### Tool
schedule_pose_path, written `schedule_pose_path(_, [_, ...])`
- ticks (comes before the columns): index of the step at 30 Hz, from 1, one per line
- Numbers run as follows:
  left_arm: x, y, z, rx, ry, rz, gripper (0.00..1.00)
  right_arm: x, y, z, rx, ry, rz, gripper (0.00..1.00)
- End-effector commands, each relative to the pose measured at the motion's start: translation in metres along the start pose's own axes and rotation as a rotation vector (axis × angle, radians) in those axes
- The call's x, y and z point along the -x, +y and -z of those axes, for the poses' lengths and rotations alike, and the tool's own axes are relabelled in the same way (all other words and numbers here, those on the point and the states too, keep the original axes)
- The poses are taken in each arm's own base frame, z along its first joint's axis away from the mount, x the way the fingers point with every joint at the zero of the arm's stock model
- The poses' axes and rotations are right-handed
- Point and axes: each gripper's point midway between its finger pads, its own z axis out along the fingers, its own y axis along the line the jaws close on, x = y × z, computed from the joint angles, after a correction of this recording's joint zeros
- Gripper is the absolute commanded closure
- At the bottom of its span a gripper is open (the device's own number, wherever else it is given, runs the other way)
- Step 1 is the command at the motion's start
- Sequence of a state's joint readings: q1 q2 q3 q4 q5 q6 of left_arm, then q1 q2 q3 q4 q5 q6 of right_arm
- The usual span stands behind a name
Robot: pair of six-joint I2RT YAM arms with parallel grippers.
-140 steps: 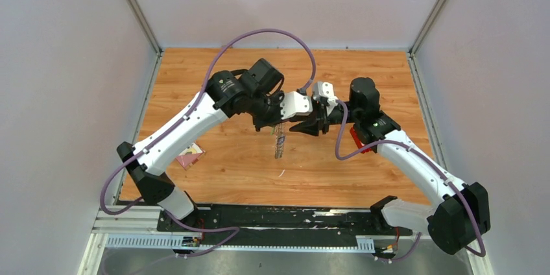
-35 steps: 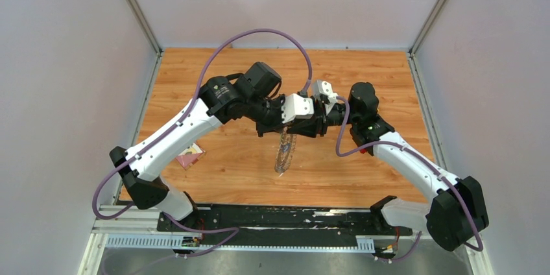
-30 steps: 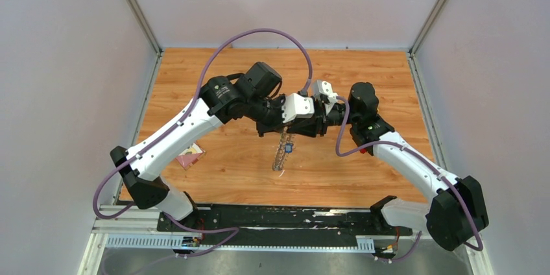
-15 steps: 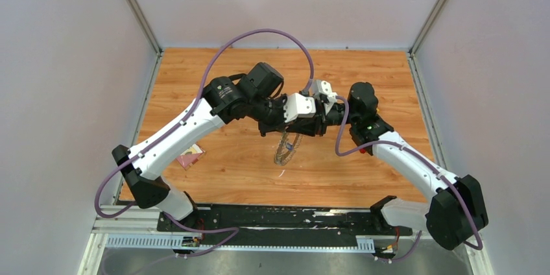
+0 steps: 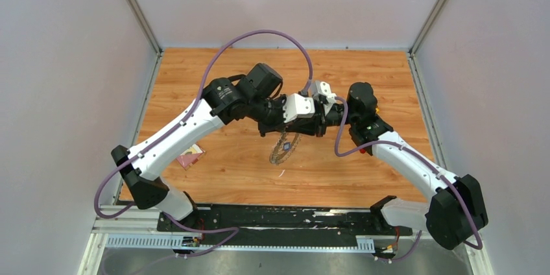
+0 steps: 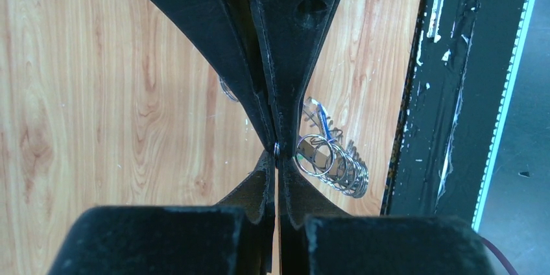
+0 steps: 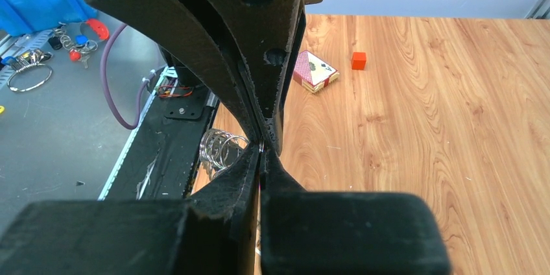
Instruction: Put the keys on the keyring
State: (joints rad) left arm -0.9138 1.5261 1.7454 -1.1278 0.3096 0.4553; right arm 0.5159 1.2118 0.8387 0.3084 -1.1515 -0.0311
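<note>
Both grippers meet tip to tip above the middle of the table. The keyring (image 5: 283,148), a silver ring fringed with small silver rings, hangs just below them, tilted. A blue-headed key (image 5: 287,147) shows against it. My left gripper (image 6: 276,155) is shut on the ring's wire. The right gripper (image 7: 261,153) is shut on the same wire from the opposite side, its fingers (image 6: 288,61) pointing at mine. A bunch of small split rings (image 6: 334,165) dangles beside the pinch, with a blue bit (image 6: 322,119) above it.
A pink card (image 5: 190,156) lies on the wood at the left. A patterned card pack (image 7: 315,71) and a small red block (image 7: 358,60) sit farther off in the right wrist view. The black base rail (image 5: 279,218) runs along the near edge.
The right gripper's jaws have closed onto the ring's wire. The keyring has swung from edge-on to a flatter tilt under the grippers. The left gripper stays shut.
</note>
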Motion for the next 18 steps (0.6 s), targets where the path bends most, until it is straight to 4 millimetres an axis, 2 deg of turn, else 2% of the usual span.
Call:
schedule_pose_path(1, [0.018, -0.005, 0.016, 0.006, -0.111, -0.08, 1.0, 0.018, 0.0, 0.001, -0.005, -0.023, 0.079, 1.0])
schedule_pose_path(18, [0.009, -0.01, 0.028, 0.024, -0.127, -0.218, 0.72, 0.02, 0.009, 0.002, 0.051, -0.017, 0.097, 1.0])
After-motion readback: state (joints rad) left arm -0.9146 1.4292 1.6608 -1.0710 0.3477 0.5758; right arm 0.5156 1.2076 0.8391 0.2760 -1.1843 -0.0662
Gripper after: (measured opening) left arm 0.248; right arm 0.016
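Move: The fingertips of both hands meet on the upper wire of the keyring, which hangs with its middle about 3 cm back, 1 cm to the left and 5 cm below each hand point. Its blue tag is about 3 cm back, 1 cm to the right and 5 cm below the left hand. On the table some 25 cm below that hand, the card box lies about 27 cm left and 1 cm ahead, and the orange cube about 28 cm left and 8 cm ahead. The left hand opens its fingers to about a quarter, lets go of the keyring wire and eases about 1 cm back towards its base, then rises about 1 cm and edges slightly left, clear of the right fingertips, while its wrist turns just under 10 degrees, partly clockwise. The right hand stays shut on the wire and keeps hold of the keyring, drifting only about half a centimetre back. ##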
